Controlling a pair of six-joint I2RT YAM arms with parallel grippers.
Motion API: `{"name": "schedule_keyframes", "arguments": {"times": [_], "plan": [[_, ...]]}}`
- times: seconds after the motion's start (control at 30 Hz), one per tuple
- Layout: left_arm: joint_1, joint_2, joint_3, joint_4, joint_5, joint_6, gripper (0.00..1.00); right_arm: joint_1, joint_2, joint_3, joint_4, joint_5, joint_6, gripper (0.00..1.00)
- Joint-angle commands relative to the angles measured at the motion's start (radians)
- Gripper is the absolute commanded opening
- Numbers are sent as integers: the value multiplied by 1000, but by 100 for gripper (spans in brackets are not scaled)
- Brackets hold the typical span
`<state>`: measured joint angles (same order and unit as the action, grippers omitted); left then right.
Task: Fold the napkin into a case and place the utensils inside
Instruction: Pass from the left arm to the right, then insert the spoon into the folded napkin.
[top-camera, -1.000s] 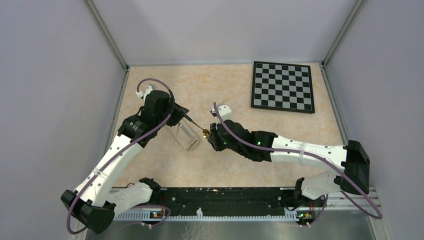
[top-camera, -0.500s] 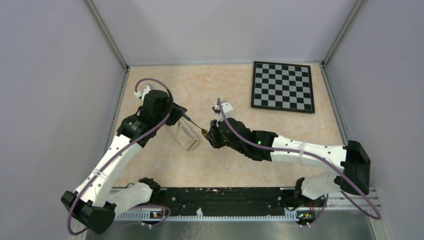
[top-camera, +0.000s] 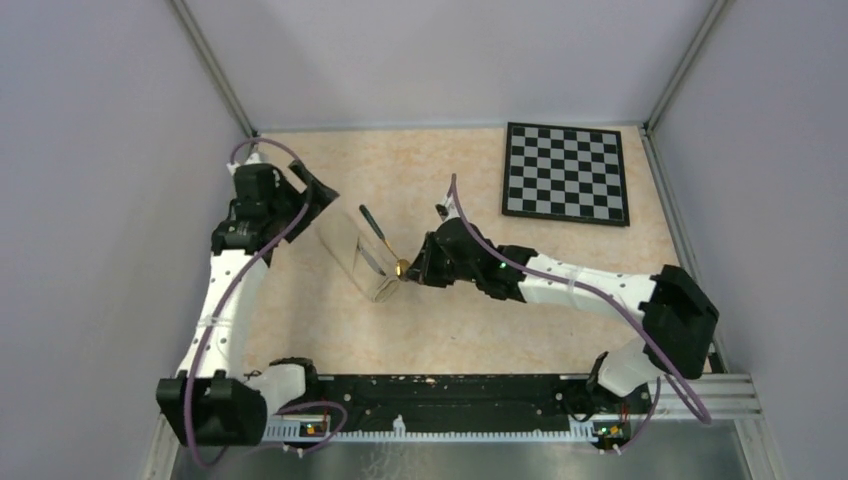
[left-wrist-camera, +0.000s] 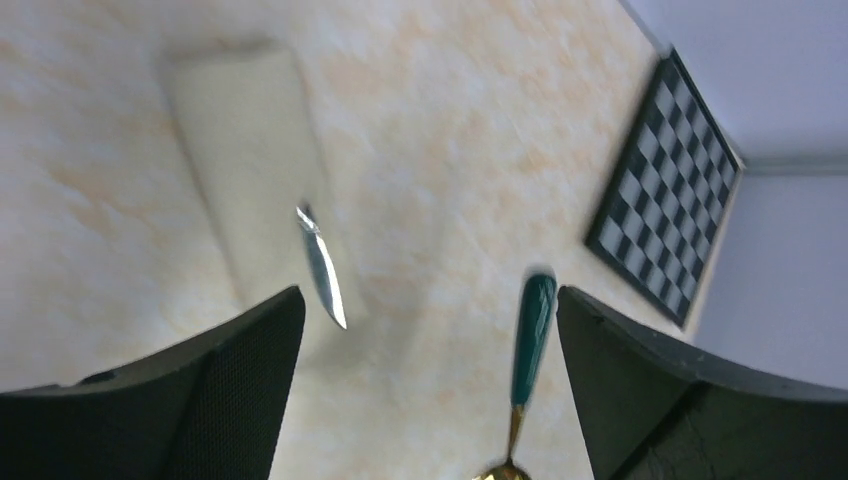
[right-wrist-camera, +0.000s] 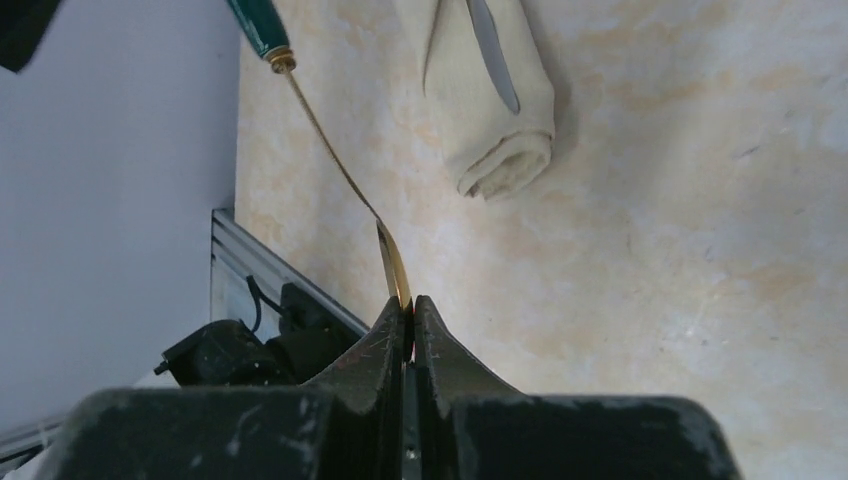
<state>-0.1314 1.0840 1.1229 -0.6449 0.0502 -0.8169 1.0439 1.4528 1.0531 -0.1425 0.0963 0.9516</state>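
Observation:
The napkin, rolled into a long narrow case (top-camera: 352, 248) (left-wrist-camera: 245, 165) (right-wrist-camera: 492, 120), lies left of the table's centre. A silver knife (top-camera: 373, 262) (left-wrist-camera: 322, 270) (right-wrist-camera: 492, 45) rests along it with its blade showing. The spoon (top-camera: 380, 238) (right-wrist-camera: 330, 140) hangs tilted above the table, its dark green handle (left-wrist-camera: 532, 325) pointing toward the far left. My right gripper (top-camera: 410, 270) (right-wrist-camera: 405, 308) is shut on its gold bowl. Near the left wall, my left gripper (top-camera: 312, 190) (left-wrist-camera: 430, 400) stands open and holds nothing; the spoon handle is close to its right finger but apart from it.
A black-and-white checkered board (top-camera: 566, 172) (left-wrist-camera: 665, 190) lies at the far right corner. Grey walls close in the table on three sides. A black rail (top-camera: 450, 392) with the arm bases runs along the near edge.
My left gripper let go of the spoon handle, opened wide and pulled back toward the far left. My right gripper closed on the spoon's bowl.

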Motion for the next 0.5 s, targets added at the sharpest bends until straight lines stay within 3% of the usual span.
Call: {"name": "schedule_keyframes", "arguments": {"times": [0.0, 0.07, 0.23, 0.3, 0.33, 0.47], "plan": [[291, 96, -74, 160, 357, 312, 99, -1, 119, 41, 5, -240, 172, 0], [336, 163, -95, 231, 417, 358, 94, -2, 165, 55, -2, -286, 178, 0], [364, 397, -77, 297, 506, 425, 62, -2, 241, 87, -37, -367, 178, 0], [363, 494, -34, 286, 538, 434, 54, -5, 263, 91, -45, -375, 176, 0], [364, 536, -1, 278, 537, 437, 44, -7, 276, 98, -55, -384, 174, 0], [364, 626, 72, 256, 494, 451, 36, -28, 329, 126, -73, -425, 178, 0]]}}
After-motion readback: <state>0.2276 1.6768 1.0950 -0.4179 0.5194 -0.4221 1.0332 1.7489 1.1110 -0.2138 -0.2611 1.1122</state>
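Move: From the right hand, which already grips the spoon by its bowl, the rolled napkin's middle lies about 16 cm ahead, 13 cm left and 17 cm below; the knife on it is some 14 cm ahead, 11 cm left and 16 cm below. From the empty left hand, the napkin's middle is roughly 6 cm ahead, level sideways and 24 cm below, with the knife about 3 cm ahead, 2 cm right and 23 cm below. Left hand sinks some 16 cm towards the napkin's far end, closing partly; right lowers and draws back the spoon. ##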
